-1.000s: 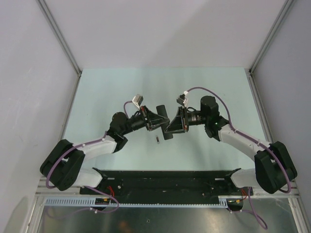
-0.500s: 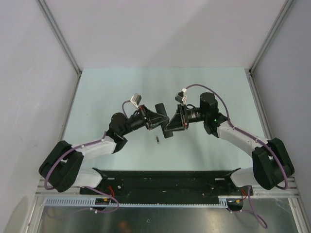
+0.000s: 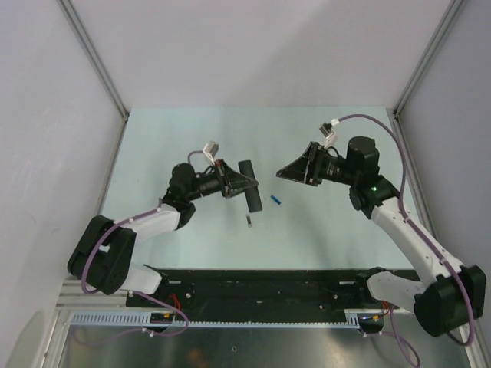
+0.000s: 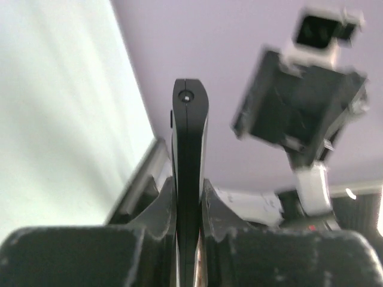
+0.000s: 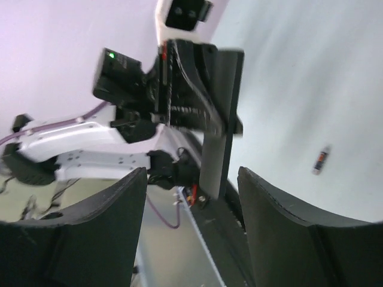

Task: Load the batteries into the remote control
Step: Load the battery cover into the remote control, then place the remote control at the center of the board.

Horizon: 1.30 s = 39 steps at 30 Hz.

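Note:
My left gripper [image 3: 242,185] is shut on the remote control [image 3: 248,187], a slim black bar held above the table. The left wrist view shows the remote [image 4: 190,137] edge-on, pinched between the left gripper's [image 4: 188,186] jaws. My right gripper [image 3: 281,174] hangs open a short way right of the remote, with nothing between its fingers. A blue battery [image 3: 275,201] lies on the table between the two grippers. A darker battery [image 3: 248,221] lies just below the remote. Through the open right gripper [image 5: 191,177] I see the remote [image 5: 220,119] and one battery [image 5: 321,160] on the table.
The pale green table [image 3: 192,138] is walled by grey panels on three sides. A black base rail [image 3: 261,287] runs along the near edge between the arm bases. The right gripper [image 4: 299,113] shows blurred in the left wrist view.
The right gripper has opened and drawn back to the right, away from the remote. A blue battery now lies on the table beside the remote. The left arm has shifted slightly left.

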### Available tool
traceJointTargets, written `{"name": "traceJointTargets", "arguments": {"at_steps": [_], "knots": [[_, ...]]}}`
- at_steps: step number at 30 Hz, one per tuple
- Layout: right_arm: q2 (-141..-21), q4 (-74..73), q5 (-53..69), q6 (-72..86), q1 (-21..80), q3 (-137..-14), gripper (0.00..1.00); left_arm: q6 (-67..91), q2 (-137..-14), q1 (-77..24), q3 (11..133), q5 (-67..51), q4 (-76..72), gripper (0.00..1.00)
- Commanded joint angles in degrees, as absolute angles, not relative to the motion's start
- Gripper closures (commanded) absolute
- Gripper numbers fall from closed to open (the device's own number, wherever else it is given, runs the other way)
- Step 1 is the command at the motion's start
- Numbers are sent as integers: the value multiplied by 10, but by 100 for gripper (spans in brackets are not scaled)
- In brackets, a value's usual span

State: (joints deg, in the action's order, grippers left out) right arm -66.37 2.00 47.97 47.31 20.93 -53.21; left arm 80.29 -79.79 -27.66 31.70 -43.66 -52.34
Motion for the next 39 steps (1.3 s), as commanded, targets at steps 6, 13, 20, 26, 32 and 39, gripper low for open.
{"name": "traceJointTargets", "arguments": {"at_steps": [6,13,20,26,32,39], "knots": [[-617,-322,39,289,297,-555,37,315,-822,-300,612,29,177,100],[-615,-341,-69,276,327,-555,37,238,-1004,-330,769,325,365,100],[-620,-343,-84,265,323,-555,37,282,-1086,-328,806,376,424,100],[-635,-324,-74,262,314,-553,37,299,-1166,-329,835,374,424,93],[-632,-323,-66,262,306,-550,37,311,-1172,-331,832,330,417,41],[-623,-325,-65,267,296,-544,36,297,-1104,-334,849,302,410,21]]}}
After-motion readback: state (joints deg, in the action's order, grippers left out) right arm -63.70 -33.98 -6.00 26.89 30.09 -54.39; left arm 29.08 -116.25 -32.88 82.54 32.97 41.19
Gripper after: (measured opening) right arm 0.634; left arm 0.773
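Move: From the left hand, which still holds the remote control upright on edge, the bare patch of table where it will be laid is about 13 cm ahead, 15 cm to the left and 21 cm below. The loose battery lies on the table about 4 cm left, level fore and aft; the blue battery some 9 cm ahead and 6 cm right, both about 22 cm down. From the empty right hand that patch is around 13 cm ahead, 24 cm left and 28 cm below. Forward first, then left and steeply down, the left arm carries the remote some 20 cm lower to the clear table, rolling its wrist over a good 100 degrees so the fingers point down; there they open wide and let go of it. Meanwhile the open, empty right hand backs off down and to its right, away from the remote, tipping its fingers downward. ##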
